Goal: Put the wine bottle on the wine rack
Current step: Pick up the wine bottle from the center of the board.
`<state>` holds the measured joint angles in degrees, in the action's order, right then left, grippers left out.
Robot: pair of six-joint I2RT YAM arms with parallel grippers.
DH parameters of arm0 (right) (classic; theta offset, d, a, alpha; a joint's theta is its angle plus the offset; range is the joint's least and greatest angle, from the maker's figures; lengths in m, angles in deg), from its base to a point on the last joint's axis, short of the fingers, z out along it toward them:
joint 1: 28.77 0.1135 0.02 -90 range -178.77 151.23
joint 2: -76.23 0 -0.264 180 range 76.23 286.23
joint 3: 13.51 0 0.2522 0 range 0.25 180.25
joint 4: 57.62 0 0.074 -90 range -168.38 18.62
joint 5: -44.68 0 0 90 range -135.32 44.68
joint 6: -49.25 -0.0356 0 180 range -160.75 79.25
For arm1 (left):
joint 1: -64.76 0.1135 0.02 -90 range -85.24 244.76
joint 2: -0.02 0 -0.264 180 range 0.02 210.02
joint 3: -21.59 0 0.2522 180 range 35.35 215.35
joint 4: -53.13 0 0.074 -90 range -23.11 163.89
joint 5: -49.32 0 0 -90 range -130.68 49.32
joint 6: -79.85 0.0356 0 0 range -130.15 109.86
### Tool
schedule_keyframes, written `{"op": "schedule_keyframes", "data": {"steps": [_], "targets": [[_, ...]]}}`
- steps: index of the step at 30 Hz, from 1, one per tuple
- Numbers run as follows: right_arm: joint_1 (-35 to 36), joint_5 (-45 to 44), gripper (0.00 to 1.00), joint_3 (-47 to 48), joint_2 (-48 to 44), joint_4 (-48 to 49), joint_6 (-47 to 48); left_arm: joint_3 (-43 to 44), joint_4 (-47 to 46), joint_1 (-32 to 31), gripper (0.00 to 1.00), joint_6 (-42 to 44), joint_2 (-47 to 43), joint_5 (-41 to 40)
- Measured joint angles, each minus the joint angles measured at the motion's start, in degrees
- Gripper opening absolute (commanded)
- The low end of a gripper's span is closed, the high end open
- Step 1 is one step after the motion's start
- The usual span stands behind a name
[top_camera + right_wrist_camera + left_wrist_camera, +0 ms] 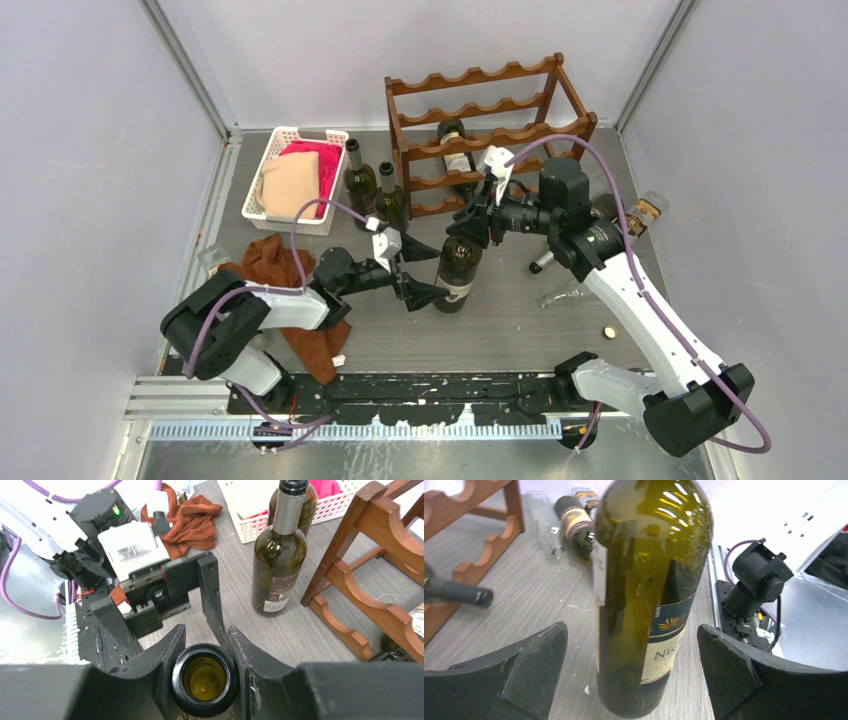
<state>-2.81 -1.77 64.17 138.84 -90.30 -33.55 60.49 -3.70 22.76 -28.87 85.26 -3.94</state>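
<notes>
A dark green wine bottle (pixel 459 268) with a blue and cream label is held up off the table, over its middle. My right gripper (pixel 472 221) is shut on its neck; in the right wrist view the fingers (pixel 172 650) press both sides of the open mouth (pixel 204 679). My left gripper (pixel 425 272) stands wide open around the lower body of the bottle (pixel 649 595), and neither finger (pixel 539 655) touches the glass. The reddish-brown wine rack (pixel 475 78) stands behind, with one bottle (pixel 457 148) lying in it.
Two upright bottles (pixel 360 182) (pixel 392 205) stand left of the rack, beside a white basket (pixel 312 131) of cloths. A brown cloth (pixel 300 300) lies under the left arm. On the right lie another bottle (pixel 640 210), a glass (pixel 560 295) and a cap (pixel 607 332).
</notes>
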Motion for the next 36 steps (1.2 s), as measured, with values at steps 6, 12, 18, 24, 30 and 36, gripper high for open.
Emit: {"op": "schedule_keyframes", "data": {"steps": [6,12,18,24,30,36], "targets": [[-1.7,1.4,0.01,0.0,-3.0,0.1,-1.2,0.6,-2.8,-2.6,1.00,2.7,4.6,-0.3],[-1.7,2.5,0.01,0.0,-3.6,1.2,-3.1,1.9,-4.0,-3.2,1.00,4.5,7.9,-0.6],[-1.8,2.5,0.01,0.0,-3.6,2.6,-4.4,3.8,-5.9,-4.7,1.00,4.4,10.1,-0.6],[-1.8,2.9,0.01,0.2,-3.3,2.7,-5.2,4.3,-6.5,-6.6,1.00,3.9,11.0,-0.5],[-1.8,3.2,0.01,0.3,-3.2,2.7,-5.6,4.8,-6.8,-7.1,0.99,2.6,11.0,0.5],[-1.8,3.5,0.01,1.0,-3.2,2.7,-5.6,4.9,-6.8,-7.2,0.98,2.4,11.2,0.5]]}}
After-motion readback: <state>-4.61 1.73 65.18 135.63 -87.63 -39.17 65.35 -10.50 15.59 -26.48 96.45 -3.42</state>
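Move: The wine bottle hangs roughly upright from the right hand's grip on its neck, its middle about 13 cm below that hand, 2 cm back and 2 cm left. From the open left hand its middle lies some 6 cm right, level fore and aft, and 2 cm up. The nearest standing bottle is about 17 cm ahead and 10 cm left of the left hand, 4 cm lower. Left hand, open, slides right about 5 cm towards the bottle's body while the right lifts its neck 3 cm. ##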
